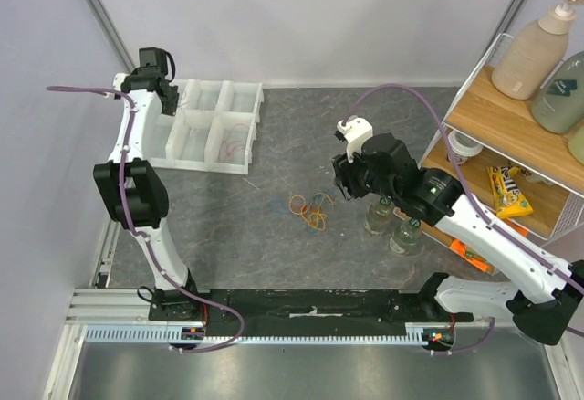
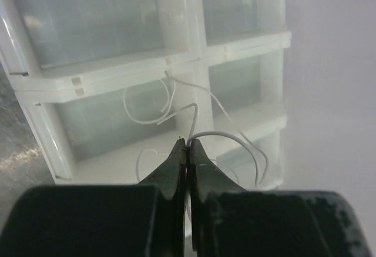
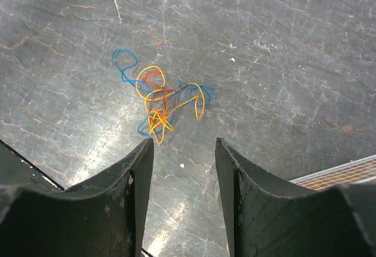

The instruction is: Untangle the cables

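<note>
A tangle of cables (image 1: pixel 310 210), thin orange, yellow, red and blue loops, lies on the grey table. The right wrist view shows the cables (image 3: pixel 161 101) just ahead of my right gripper (image 3: pixel 184 145), which hangs open above the table with nothing between its fingers. From above, the right gripper (image 1: pixel 342 185) is just to the right of the tangle. My left gripper (image 1: pixel 169 99) is at the far left over the white compartment box (image 1: pixel 210 121). Seen from the left wrist, the left gripper (image 2: pixel 188 142) is shut, and a thin pale cable (image 2: pixel 235 137) runs out from its fingertips.
Reddish loops (image 1: pixel 233 142) lie in one compartment of the box. Two clear bottles (image 1: pixel 392 224) stand right of the tangle, under the right arm. A wire-and-wood shelf (image 1: pixel 511 144) with bottles and snack packets fills the right side. White walls close in the back and left.
</note>
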`<action>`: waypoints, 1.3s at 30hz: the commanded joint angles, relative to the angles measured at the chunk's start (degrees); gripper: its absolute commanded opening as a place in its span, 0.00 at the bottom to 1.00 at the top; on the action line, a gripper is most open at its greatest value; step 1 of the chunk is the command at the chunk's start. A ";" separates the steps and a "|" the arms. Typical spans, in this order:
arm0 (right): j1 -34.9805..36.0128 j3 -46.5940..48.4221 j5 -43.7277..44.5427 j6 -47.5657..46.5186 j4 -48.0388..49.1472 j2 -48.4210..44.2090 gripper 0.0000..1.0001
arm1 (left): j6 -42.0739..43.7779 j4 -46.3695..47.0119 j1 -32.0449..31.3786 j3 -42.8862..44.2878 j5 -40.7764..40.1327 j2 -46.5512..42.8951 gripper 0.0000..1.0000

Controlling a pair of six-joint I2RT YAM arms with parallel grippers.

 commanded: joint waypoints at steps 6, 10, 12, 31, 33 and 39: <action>-0.31 5.14 2.41 -1.43 -0.48 3.71 0.54 | 3.62 -0.37 0.35 -2.84 -12.17 2.86 0.01; -0.49 5.41 1.89 -1.43 -0.48 4.68 0.54 | 10.46 4.54 -1.05 -4.00 -12.18 4.88 0.02; -0.58 5.41 1.62 -1.52 -0.48 5.03 0.54 | 13.98 6.22 -2.63 -3.38 -13.04 6.72 0.02; -1.98 2.25 0.66 -1.96 1.45 2.57 0.54 | 20.23 6.76 -6.51 -6.45 -14.99 5.95 0.37; -2.07 1.72 -0.13 -1.87 2.16 2.66 0.54 | 21.46 6.75 -6.33 -7.33 -14.81 3.58 0.45; -1.99 0.66 -4.00 -0.38 3.48 2.75 0.54 | 23.31 7.36 -5.72 -11.98 -11.04 -5.30 0.62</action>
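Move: The left hand still grips the white cable. The middle compartment of the box's near row, where the cable is to go, lies almost straight below, about 18 cm down and perhaps 1 cm ahead. The compartment with the red cable is level with it, some 12 cm to the right. The empty near-left compartment is about 11 cm to its left. From the right hand, the middle compartment lies roughly 25 cm ahead, 40 cm left and 23 cm down. Keeping the white cable pinched, the left hand sinks about 12 cm towards the near-row middle compartment, edging left at first and then swinging back to the right to end about 3 cm right of its start, while the wrist tips down, rolls its left side up and turns clockwise, some 30 degrees in all. At the bottom the fingers open to a little over half and let go of the cable, and the hand then rises about 4 cm, drawing slightly back and left, the fingers still over that compartment. ##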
